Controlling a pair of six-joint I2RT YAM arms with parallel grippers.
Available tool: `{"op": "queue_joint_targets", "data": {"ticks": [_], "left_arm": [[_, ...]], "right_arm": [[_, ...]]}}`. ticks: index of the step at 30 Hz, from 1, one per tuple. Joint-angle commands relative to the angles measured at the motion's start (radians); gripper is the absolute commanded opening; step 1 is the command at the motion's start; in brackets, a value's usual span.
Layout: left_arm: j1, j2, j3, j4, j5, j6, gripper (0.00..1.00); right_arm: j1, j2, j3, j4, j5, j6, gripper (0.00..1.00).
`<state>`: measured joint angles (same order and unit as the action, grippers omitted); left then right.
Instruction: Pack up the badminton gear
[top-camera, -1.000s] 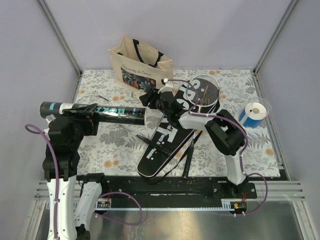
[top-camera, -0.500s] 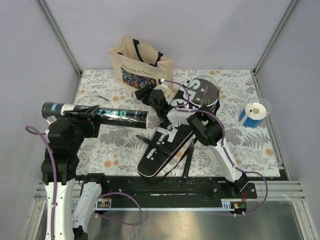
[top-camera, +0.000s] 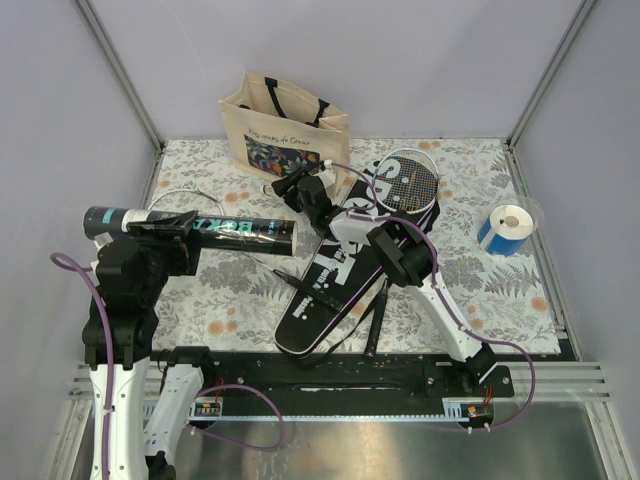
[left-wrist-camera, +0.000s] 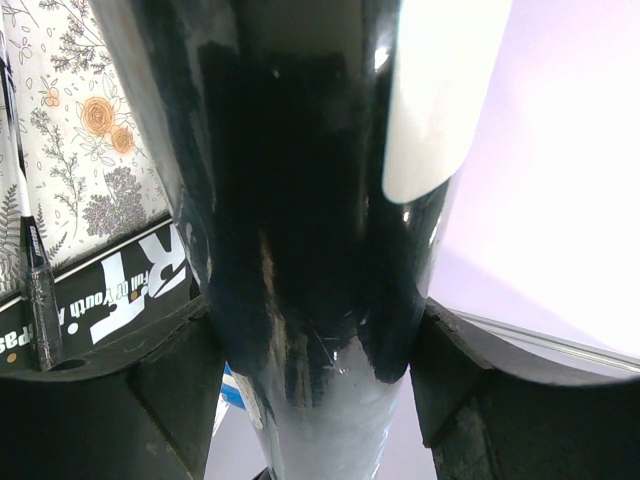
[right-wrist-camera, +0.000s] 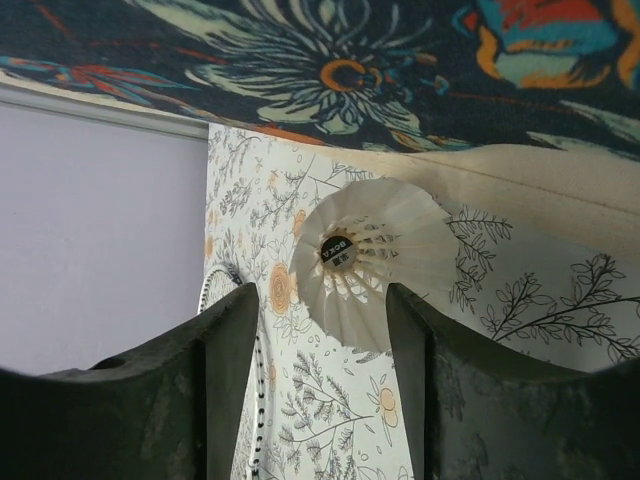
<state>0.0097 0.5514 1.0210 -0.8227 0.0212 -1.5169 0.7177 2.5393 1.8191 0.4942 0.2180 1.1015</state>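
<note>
My left gripper (top-camera: 168, 226) is shut on the long black tube (top-camera: 215, 228), held level above the table's left side; the tube (left-wrist-camera: 300, 200) fills the left wrist view between both fingers. The black "SPORT" cover (top-camera: 335, 275) lies in the middle, with a racket head (top-camera: 412, 182) at its far end. A second racket's thin frame (top-camera: 185, 197) shows behind the tube. My right gripper (top-camera: 286, 188) hangs open at the tote bag's foot. A white feather shuttlecock (right-wrist-camera: 368, 255) lies on the cloth just beyond my right gripper (right-wrist-camera: 322, 300), its skirt partly between the tips, untouched.
The beige floral tote bag (top-camera: 285, 125) stands at the back and its print (right-wrist-camera: 400, 60) fills the top of the right wrist view. A blue-and-white roll (top-camera: 508, 228) sits at the right. Lavender walls close in the back and sides.
My right arm has swung left and away from the cover's top to the foot of the tote bag. The left arm and the tube have stayed put.
</note>
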Motion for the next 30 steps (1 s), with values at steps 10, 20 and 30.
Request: {"op": "queue_joint_targets", "data": {"ticks": [10, 20, 30], "left_arm": [[-0.005, -0.019, 0.022, 0.068, -0.053, -0.017, 0.18], [-0.004, -0.015, -0.002, 0.068, -0.092, -0.014, 0.18], [-0.004, 0.018, -0.044, 0.086, -0.098, 0.001, 0.18]], "right_arm": [[-0.008, 0.032, 0.101, -0.014, -0.071, 0.011, 0.23], [-0.006, -0.106, -0.124, 0.211, -0.157, 0.058, 0.00], [-0.012, -0.492, -0.613, 0.445, -0.330, 0.034, 0.00]]}}
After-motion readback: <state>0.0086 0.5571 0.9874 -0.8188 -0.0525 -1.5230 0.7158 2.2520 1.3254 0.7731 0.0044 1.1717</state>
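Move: Close under the front panel of the tote bag, the shuttlecock lies about 3 cm ahead of the right fingertips, 3 cm to their left and 2 cm lower. The tote bag's middle stands some 9 cm ahead, 1 cm to the right and 8 cm above. The hooped racket head lies about 22 cm left and 4 cm back, on the table. From the left hand the shuttlecock is some 30 cm ahead, 11 cm right and 29 cm down. Shutting from well open, the right fingers ease about 1.5 cm left and pinch the shuttlecock by its feather skirt. The hand then draws it back some 8 cm, away from the tote bag, with a smaller shift right and a late lift of about 3 cm, turning roughly 10 degrees counter-clockwise. The left hand keeps its grip on the black tube. ##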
